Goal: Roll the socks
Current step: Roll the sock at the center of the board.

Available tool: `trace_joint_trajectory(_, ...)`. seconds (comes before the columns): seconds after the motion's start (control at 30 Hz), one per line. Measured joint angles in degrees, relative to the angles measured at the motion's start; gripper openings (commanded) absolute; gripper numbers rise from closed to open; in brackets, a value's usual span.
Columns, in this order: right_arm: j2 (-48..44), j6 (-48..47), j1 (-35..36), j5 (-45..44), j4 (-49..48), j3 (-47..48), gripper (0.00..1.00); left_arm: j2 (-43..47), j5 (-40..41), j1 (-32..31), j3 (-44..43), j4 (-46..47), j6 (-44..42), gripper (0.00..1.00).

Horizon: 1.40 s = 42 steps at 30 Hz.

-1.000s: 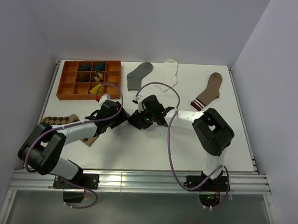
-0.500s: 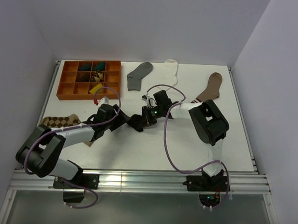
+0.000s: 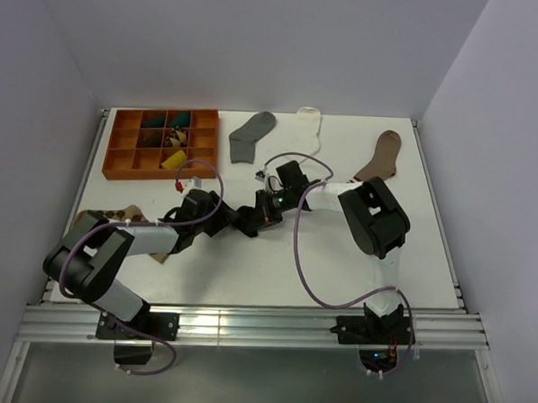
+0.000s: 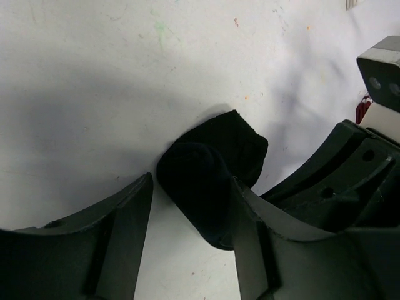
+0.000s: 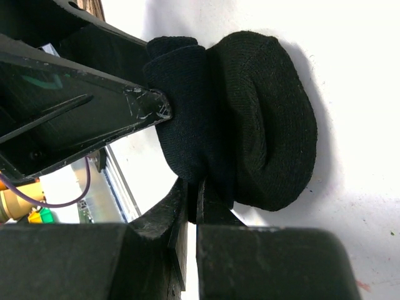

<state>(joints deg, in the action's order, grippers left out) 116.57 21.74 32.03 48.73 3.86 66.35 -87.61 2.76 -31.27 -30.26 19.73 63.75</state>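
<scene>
The black sock (image 4: 209,178) lies as a thick roll on the white table, also seen in the right wrist view (image 5: 262,119). My left gripper (image 4: 192,187) straddles the roll, open. Its right finger (image 4: 262,237) touches the sock and its left finger (image 4: 125,231) stands a little off it. My right gripper (image 5: 192,187) is shut on a fold at the roll's edge. From above, the left gripper (image 3: 235,220) and the right gripper (image 3: 257,214) meet at mid-table. The grey sock (image 3: 252,135) and the white sock (image 3: 309,127) lie flat at the back.
An orange compartment tray (image 3: 118,162) with rolled items sits at the back left. A brown sock with a striped cuff (image 3: 377,162) lies at the back right. A tan diamond-patterned sock (image 3: 115,219) lies under the left arm.
The right arm has turned its wrist with the sock in its grip. The left gripper has slid right around the roll and its jaws have narrowed.
</scene>
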Motion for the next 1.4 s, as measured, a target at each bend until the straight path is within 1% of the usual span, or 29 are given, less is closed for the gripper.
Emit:
trace_joint_trajectory(0.07,0.1,0.2,0.0,0.0,0.0,0.0,0.0,-0.7,0.0,0.0,-0.1,0.8,0.6,0.53)
trace_joint_trajectory(0.17,0.2,0.4,0.0,0.2,-0.4,0.0,0.0,-1.8,0.0,-0.1,-0.5,1.5,1.1,0.41)
trace_joint_trajectory(0.2,0.2,0.4,0.0,0.2,-0.5,0.0,0.0,-2.3,0.0,-0.1,-0.6,1.8,1.5,0.33)
trace_joint_trajectory(0.23,0.2,0.4,0.0,0.2,-0.9,-0.2,0.0,-2.6,0.0,-0.1,-0.6,1.9,1.7,0.29)
trace_joint_trajectory(0.27,0.2,0.4,0.0,0.2,-1.3,-0.4,0.02,-2.9,0.0,-0.1,-0.7,2.1,1.8,0.23)
trace_joint_trajectory(0.3,0.2,0.4,0.0,0.3,-1.5,-0.5,0.05,-3.0,-0.1,-0.1,-0.8,2.2,1.9,0.2)
trace_joint_trajectory(0.37,-0.3,0.3,0.0,-0.1,-1.9,-1.0,0.14,-3.1,-0.2,-0.1,-1.2,2.0,1.9,0.14)
trace_joint_trajectory(0.4,-0.7,0.1,0.0,-0.5,-2.1,-1.3,0.28,-3.1,-0.2,-0.2,-1.4,1.8,1.9,0.09)
trace_joint_trajectory(0.5,-3.2,-0.8,0.2,-3.0,-2.2,-2.6,0.46,-3.1,-0.2,-0.4,-2.0,1.0,1.6,0.0)
trace_joint_trajectory(0.6,-7.4,-2.5,0.9,-8.1,-2.1,-4.7,0.54,-3.1,0.0,-0.5,-2.8,-0.4,1.0,0.0)
trace_joint_trajectory(0.77,-15.2,-7.1,4.0,-20.0,-1.2,-7.6,0.56,-3.1,0.0,-0.6,-4.3,-3.1,-0.3,0.0)
trace_joint_trajectory(0.93,-21.4,-13.4,10.7,-33.2,-2.2,-9.6,0.59,-3.1,0.1,-0.6,-6.1,-6.3,-1.9,0.0)
trace_joint_trajectory(1.03,-22.1,-17.5,15.0,-40.4,-4.9,-11.1,0.59,-3.1,0.1,-0.7,-7.4,-8.5,-3.0,0.0)
trace_joint_trajectory(1.13,-22.1,-20.8,18.3,-45.6,-7.0,-13.1,0.59,-3.1,0.1,-0.7,-8.2,-10.1,-3.7,0.0)
trace_joint_trajectory(1.4,-19.8,-26.7,22.5,-54.9,-12.0,-14.4,0.59,-3.3,0.0,-0.7,-9.2,-11.8,-4.6,0.0)
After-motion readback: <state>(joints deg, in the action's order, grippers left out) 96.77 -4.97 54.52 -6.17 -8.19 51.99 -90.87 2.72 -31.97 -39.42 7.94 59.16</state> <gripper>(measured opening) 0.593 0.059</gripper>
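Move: The half-rolled black sock lies some 3 cm to the left hand's right and 1 cm ahead, slightly lower, between its open fingers. From the right hand, whose shut fingers already pinch its edge, it is about 2 cm left and 2 cm ahead. The grey sock lies about 21 cm ahead of the left hand and 4 cm right; the white sock 22 cm ahead and 17 cm right. Left pinches the sock roll; right lets go, rises about 5 cm, sinks partway, turning some 60 degrees. ##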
